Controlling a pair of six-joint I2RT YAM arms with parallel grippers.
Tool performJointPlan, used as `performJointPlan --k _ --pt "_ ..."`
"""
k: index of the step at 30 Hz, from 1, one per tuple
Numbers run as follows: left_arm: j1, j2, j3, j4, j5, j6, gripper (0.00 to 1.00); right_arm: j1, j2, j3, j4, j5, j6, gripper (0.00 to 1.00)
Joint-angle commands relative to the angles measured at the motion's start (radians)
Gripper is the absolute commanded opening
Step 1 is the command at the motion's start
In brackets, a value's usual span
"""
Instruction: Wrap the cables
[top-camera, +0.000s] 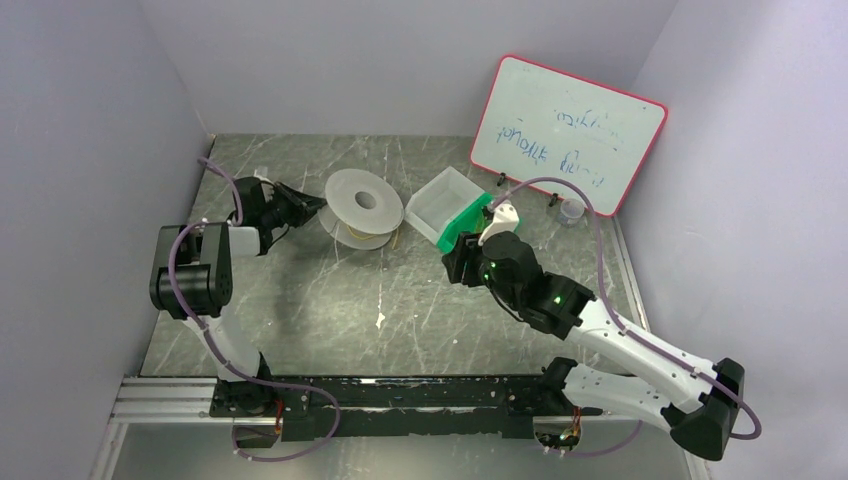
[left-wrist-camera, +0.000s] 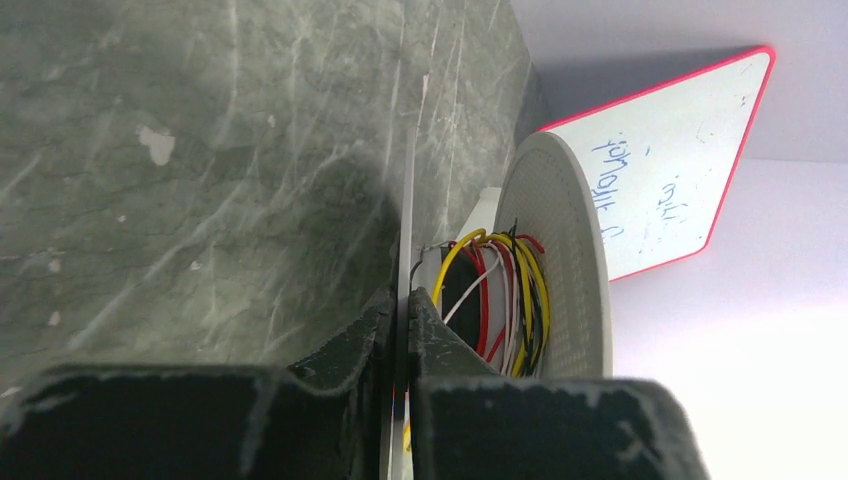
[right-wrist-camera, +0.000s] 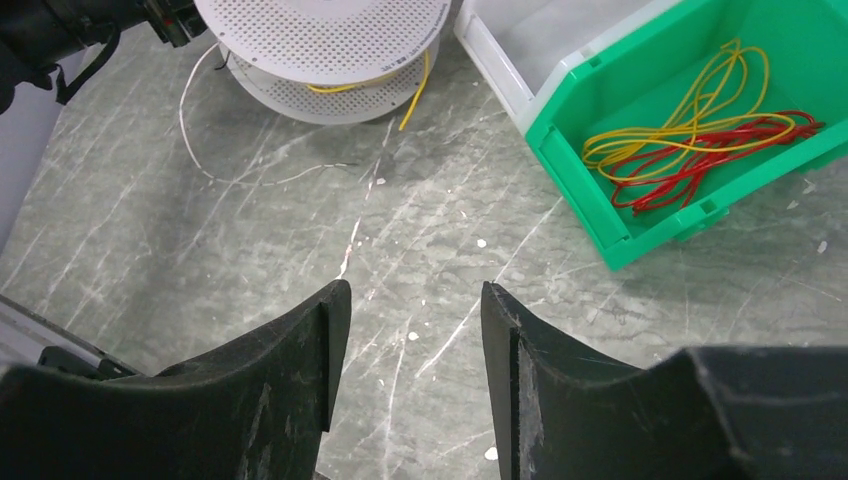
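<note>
A white perforated spool (top-camera: 362, 205) stands on the table with yellow, red, black and white cables (left-wrist-camera: 500, 290) wound round its core. My left gripper (left-wrist-camera: 408, 295) is shut on the thin edge of one spool flange (left-wrist-camera: 410, 200); from above it (top-camera: 318, 205) sits at the spool's left side. More yellow and red cables (right-wrist-camera: 700, 140) lie loose in a green bin (right-wrist-camera: 580, 170). My right gripper (right-wrist-camera: 415, 290) hangs open over bare table, near the bin, with nothing between its fingers. A yellow cable end (right-wrist-camera: 415, 95) and a thin white wire (right-wrist-camera: 200, 150) trail from the spool.
A white bin (top-camera: 440, 200) sits against the green bin (top-camera: 462, 222). A red-framed whiteboard (top-camera: 565, 130) leans at the back right, with a small clear cup (top-camera: 572, 210) before it. Walls close in on the left, back and right.
</note>
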Motion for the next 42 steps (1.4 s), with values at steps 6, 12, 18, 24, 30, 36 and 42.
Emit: performJointPlan --k 6,12,18,24,30,36,42 --pt "0.072 0.0 -0.007 -0.017 0.072 0.074 0.23 -0.01 -0.014 -0.028 0.011 0.017 -0.006 0.55" --pt "0.092 -0.009 0.05 -0.219 0.053 0.164 0.31 -0.013 0.007 -0.023 0.015 0.011 -0.014 0.56" --pt "0.111 -0.02 0.106 -0.394 -0.006 0.249 0.4 -0.013 0.022 -0.011 0.015 0.012 -0.016 0.56" --pt "0.153 -0.037 0.132 -0.513 -0.054 0.281 0.47 -0.014 0.015 -0.02 0.021 0.012 -0.004 0.56" --pt "0.173 -0.076 0.168 -0.654 -0.157 0.321 0.53 -0.015 0.027 -0.012 0.005 0.017 -0.01 0.56" --pt "0.175 -0.111 0.196 -0.717 -0.205 0.347 0.63 -0.016 0.032 -0.012 0.002 0.019 -0.004 0.57" --pt "0.175 -0.131 0.211 -0.743 -0.209 0.383 0.8 -0.018 0.054 -0.002 -0.014 0.015 0.002 0.57"
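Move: The left hand still has the cable spool by the left rim of its lower flange, propped up at a tilt. The spool's middle is about 9 cm to this hand's right, some 2 cm nearer the base and 1 cm below. A loose yellow cable end hangs roughly 17 cm right and 6 cm back; the clear box stands some 28 cm right and 2 cm farther out. From the right hand, the spool lies about 20 cm ahead, 21 cm left and 14 cm below. Sinking and drawing off to the left, the left hand opens its fingers from nearly shut to about three-quarters wide, lets go of the spool's lower flange and backs away. It ends some 10 cm farther left and 3 cm back, having dipped about 5 cm before rising a little, while the wrist tips the fingers down and rolls its left side up, each nearly 20 degrees. ##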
